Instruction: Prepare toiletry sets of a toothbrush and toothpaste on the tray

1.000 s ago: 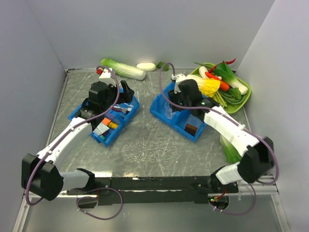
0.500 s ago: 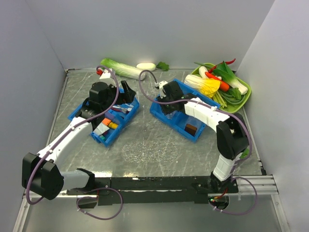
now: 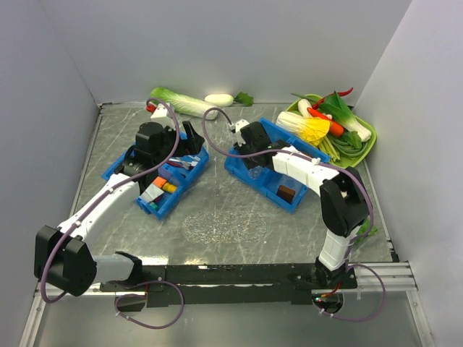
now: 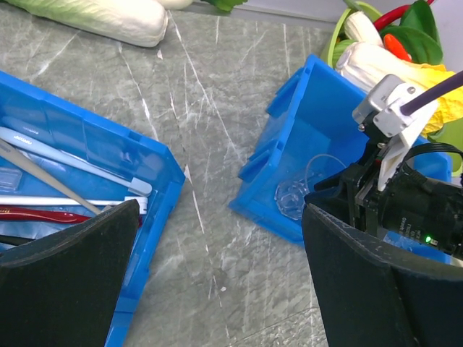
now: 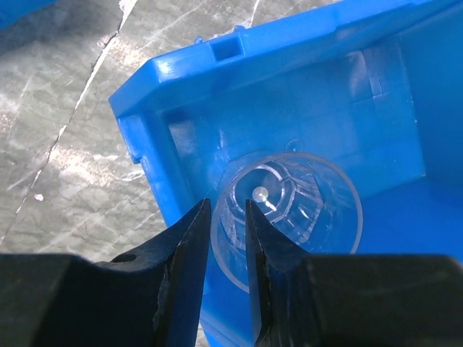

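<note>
The clear oval tray [image 3: 224,225] lies bare on the table's middle front. Pale toothbrushes [image 4: 72,155] lie in the left blue bin [image 3: 155,173], with coloured tubes [image 3: 160,186] at its near end. My left gripper [image 3: 184,141] hangs wide open and empty over that bin's right edge; its own view looks down between its fingers [image 4: 217,289]. My right gripper [image 3: 252,155] is down in the right blue bin [image 3: 264,170]. In its own view the gripper [image 5: 228,210] has its jaws closed narrowly astride the wall of a clear plastic cup [image 5: 304,210], one finger inside and one outside.
A green tray of vegetables [image 3: 362,141] stands at the back right. A napa cabbage [image 3: 184,103] and a white vegetable [image 3: 218,99] lie by the back wall. A brown item [image 3: 287,192] sits in the right bin's near end. Grey walls close in three sides.
My right arm has lowered its gripper to the clear cup in the right bin. My left arm has not moved.
</note>
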Tool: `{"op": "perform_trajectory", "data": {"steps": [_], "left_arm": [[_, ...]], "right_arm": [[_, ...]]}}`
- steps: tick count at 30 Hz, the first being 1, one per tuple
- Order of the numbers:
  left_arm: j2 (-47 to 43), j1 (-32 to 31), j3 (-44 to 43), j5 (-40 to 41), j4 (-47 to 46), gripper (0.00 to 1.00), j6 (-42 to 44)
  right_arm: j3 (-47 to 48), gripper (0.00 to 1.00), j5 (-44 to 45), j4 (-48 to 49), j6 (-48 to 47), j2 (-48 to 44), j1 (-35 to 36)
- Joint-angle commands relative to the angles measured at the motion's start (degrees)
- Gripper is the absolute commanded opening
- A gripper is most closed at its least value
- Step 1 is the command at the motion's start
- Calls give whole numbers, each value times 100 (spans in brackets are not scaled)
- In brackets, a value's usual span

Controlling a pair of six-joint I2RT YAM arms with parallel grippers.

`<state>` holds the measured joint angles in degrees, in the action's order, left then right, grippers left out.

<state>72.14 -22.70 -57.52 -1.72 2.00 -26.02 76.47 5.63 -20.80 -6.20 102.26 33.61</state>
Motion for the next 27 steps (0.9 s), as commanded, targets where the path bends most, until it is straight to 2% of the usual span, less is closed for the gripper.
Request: {"op": "perform_trajectory", "data": {"steps": [1,4,8,17,23,27], "left_arm": [[63,-7,-234,-83,-7,99,9],[107,-7,-242,-92,20,99,27],[107,-15,-243,-197,-15,99,36],[107,-15,-269,-189,20,99,71],[72,-15,-260,-136,20,99,71],[72,-15,-260,-189,20,99,71]], "right_arm": [[-27,33,97,208,-128,75,-3],[-70,32,44,286,-110,101,-3],[-53,23,-35,269,-127,163,6],[-35,21,96,216,-154,286,6],[52,0,114,85,-162,181,14],[44,0,88,76,-198,5,32]]}}
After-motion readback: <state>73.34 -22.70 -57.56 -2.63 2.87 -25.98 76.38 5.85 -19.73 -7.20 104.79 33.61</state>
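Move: My right hand is just above the near-left part of the rim of the clear cup in the tray. The cup's middle is about 1 cm ahead, 3 cm right and 5 cm below; the tray's left wall is some 2 cm left and 1 cm back. In the next compartment a second clear cup lies about 14 cm right and 3 cm back, a brown block 12 cm right and 9 cm back. From my left hand the cup lies roughly 16 cm right, 4 cm ahead and 17 cm down. With my right hand's part-open fingers astride the cup's left wall, one inside and one outside, I hover briefly, then sink about 2 cm straight down over the rim, closing as I go until the fingers are all but shut and pinch the thin wall. The wrist hardly turns. ##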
